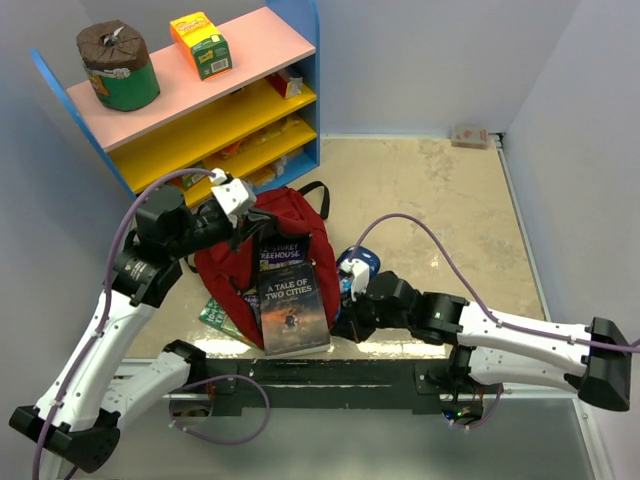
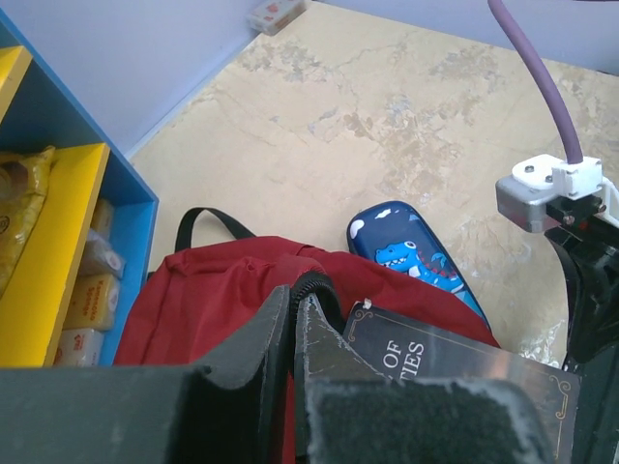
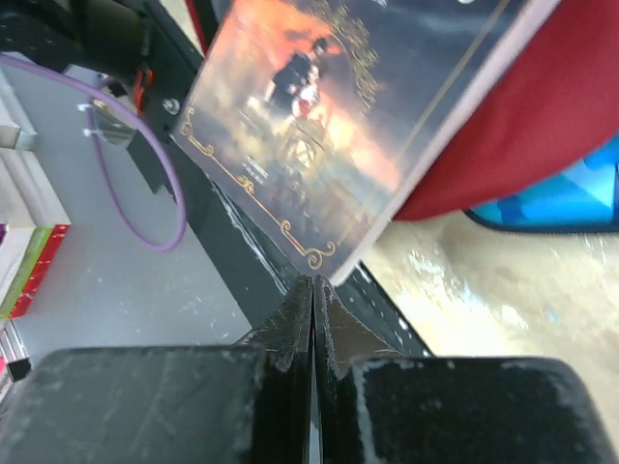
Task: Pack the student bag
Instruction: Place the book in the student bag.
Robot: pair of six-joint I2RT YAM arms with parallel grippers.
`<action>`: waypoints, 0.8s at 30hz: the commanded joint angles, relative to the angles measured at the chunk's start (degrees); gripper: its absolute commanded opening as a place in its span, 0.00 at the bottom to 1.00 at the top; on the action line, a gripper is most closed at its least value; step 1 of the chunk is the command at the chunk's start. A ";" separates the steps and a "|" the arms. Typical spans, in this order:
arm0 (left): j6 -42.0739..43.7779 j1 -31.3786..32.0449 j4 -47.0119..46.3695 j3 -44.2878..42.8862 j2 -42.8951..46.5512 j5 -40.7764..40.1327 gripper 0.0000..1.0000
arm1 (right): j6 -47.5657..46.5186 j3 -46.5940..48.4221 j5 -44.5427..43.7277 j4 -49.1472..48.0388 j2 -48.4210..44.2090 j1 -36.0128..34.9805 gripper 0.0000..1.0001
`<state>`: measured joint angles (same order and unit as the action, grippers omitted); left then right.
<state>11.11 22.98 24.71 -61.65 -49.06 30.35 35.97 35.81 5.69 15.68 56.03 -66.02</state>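
Note:
The student bag [image 1: 225, 265] lies on the floor in front of the shelf, dark red with black straps. My left gripper [image 1: 262, 222] is shut on the black zipper edge [image 2: 311, 287] of the bag's opening. A dark book, "A Tale of Two Cities" [image 1: 293, 310], lies half over the bag's mouth, with a second book [image 1: 280, 252] showing above it. A green book [image 1: 218, 314] sticks out beneath the bag. My right gripper [image 1: 340, 325] is shut with nothing in it, its tips [image 3: 314, 282] just below the near right corner of the dark book [image 3: 329, 126].
A blue dinosaur pencil case [image 1: 358, 268] lies against the bag's right side. A blue shelf [image 1: 200, 95] with a pink top holds a green can and an orange carton. A small box [image 1: 470, 135] sits at the far wall. The black base rail [image 1: 330, 385] runs along the near edge.

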 commanded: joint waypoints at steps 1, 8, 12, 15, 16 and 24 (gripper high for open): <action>0.40 -0.22 -4.93 -4.27 -0.16 3.66 0.06 | -2.83 -2.67 4.40 -8.20 -1.79 -1.39 0.00; 0.93 -0.31 -4.50 -4.53 -0.86 3.93 0.06 | -4.67 -2.15 1.77 -8.12 -0.93 -11.31 0.00; 2.15 -0.22 -2.92 -4.10 -0.95 4.45 0.06 | -7.83 1.26 3.09 -6.91 8.46 -13.08 0.00; 3.21 -0.22 -2.30 -3.48 -0.87 4.98 0.07 | -10.20 4.34 2.57 -6.01 19.01 -13.17 0.00; 3.73 -0.22 -2.38 -3.31 -0.69 5.42 0.07 | -10.56 4.88 -0.13 -6.80 20.16 -13.17 0.00; 4.62 -0.13 -1.77 -2.69 -0.07 10.24 0.07 | -14.16 13.92 -17.02 -11.72 25.71 -10.80 0.00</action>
<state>14.24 22.94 26.02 -62.50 -50.63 34.83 26.04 42.98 -0.16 10.24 81.71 -79.00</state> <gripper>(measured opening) 0.076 0.007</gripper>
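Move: The book A Tale of Two Cities lies in the bag's mouth, its near end sticking out. Its middle is about 10 cm left of the right hand, 6 cm ahead and 6 cm lower. The pencil case is some 15 cm ahead and 6 cm to the right of that hand. The purple treehouse book lies roughly 20 cm ahead and 14 cm to the left of it. From the left hand, the Two Cities book is about 9 cm back, 7 cm right and 25 cm below. The Two Cities book's near edge is what the right hand, fingers shut, works round to: it draws back about 6 cm past the near right corner, then sinks some 9 cm while edging left. Finally it turns forward a few centimetres, bringing the fingertips up against the edge by that corner. The left hand stays put, still pinching the bag's rim up. ##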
